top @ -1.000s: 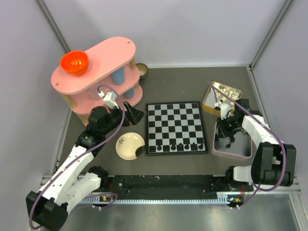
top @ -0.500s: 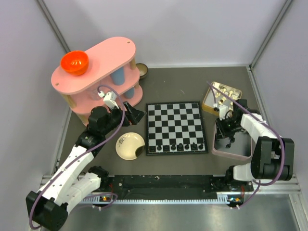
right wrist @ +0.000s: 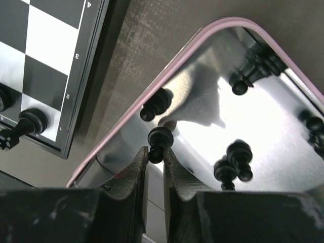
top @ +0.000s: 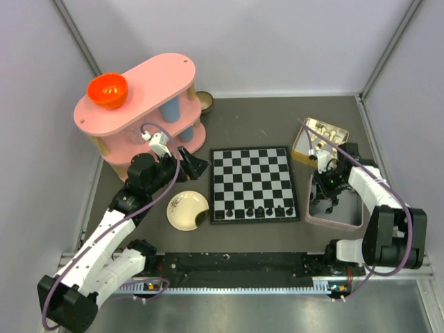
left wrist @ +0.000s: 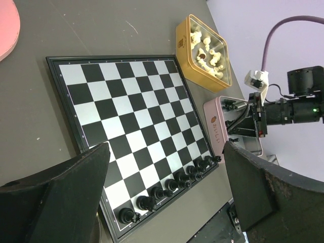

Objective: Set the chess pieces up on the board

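Note:
The board (top: 251, 182) lies mid-table, with several black chess pieces (top: 258, 211) standing in a row along its near edge; the left wrist view shows that row (left wrist: 172, 185) too. My right gripper (top: 326, 191) reaches down into the pink tin (top: 333, 223). Its jaws (right wrist: 156, 152) are shut on the head of a black pawn (right wrist: 160, 137). Other black pieces (right wrist: 237, 152) lie loose on the tin's shiny floor. My left gripper (top: 194, 163) hangs open and holds nothing, left of the board and facing it (left wrist: 166, 152).
A yellow tin (top: 318, 139) of cream chessmen sits behind the pink tin. A cream plate (top: 187, 210) lies left of the board. At the back left stands a pink two-tier shelf (top: 139, 104) with an orange bowl (top: 107, 90) on top.
The right gripper's jaws have closed onto the black pawn in the pink tin. The left arm has not moved.

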Available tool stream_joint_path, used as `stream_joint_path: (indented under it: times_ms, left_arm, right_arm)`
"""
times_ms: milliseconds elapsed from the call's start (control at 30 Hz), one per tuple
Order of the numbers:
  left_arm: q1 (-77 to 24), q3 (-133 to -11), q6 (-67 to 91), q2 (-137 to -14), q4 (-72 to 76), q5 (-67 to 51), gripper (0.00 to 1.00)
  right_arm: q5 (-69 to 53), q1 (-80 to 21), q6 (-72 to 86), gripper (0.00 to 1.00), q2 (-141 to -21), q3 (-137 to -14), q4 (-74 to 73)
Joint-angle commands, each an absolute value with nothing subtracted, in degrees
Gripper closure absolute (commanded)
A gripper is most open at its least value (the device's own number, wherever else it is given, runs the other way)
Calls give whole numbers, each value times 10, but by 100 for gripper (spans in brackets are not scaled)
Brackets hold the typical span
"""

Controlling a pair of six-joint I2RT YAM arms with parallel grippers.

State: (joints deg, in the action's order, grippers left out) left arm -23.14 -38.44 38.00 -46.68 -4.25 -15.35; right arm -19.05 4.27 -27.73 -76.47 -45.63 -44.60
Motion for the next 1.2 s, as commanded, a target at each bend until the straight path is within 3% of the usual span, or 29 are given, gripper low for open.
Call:
stream_joint_path:
  times_ms: [0, 300, 533, 733, 1167]
  left_arm:
    - [-232, -388, 374, -468, -20, -150, 1]
    - [-232, -395, 372, -484, -10, -157, 1]
    - [-232, -395, 369, -484, -15, -158, 1]
    - [-232, -395, 374, -482, -15, -156, 1]
    - [-232, -383, 373, -465, -29, -142, 1]
  right_arm:
    - [-161, 43, -307, 95, -701, -483, -487]
    - [-228, 33, -312, 96, -672, -569, -540]
    - [-286, -47, -301, 95, -692, -587, -542]
    - [-272, -130, -279, 95, -731, -567, -496]
    - [-242, -196, -273, 94, -786, -551, -467]
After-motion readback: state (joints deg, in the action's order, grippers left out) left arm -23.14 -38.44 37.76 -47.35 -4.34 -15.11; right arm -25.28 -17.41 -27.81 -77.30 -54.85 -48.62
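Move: The right fingers hold a black pawn low over the left part of the pink tray, whose middle is about 6 cm to the right, 1 cm back and 4 cm lower. The empty square for it, second row in the board's right-hand column, lies some 12 cm left, level fore-and-aft and 2 cm below. The corner rook stands 4 cm nearer the base than that square, its neighbour 4 cm farther left. From the left hand the square is roughly 33 cm right, 4 cm back, 22 cm below. Upward first, the right hand lifts the pinched pawn about 8 cm clear of the tray, then swings left over the tray's rim towards the empty square in front of the corner rook, some 11 cm in all. It sinks again by 3 to 4 cm on the way, the wrist turning roughly 25 degrees counter-clockwise, fingers keeping their grip. ##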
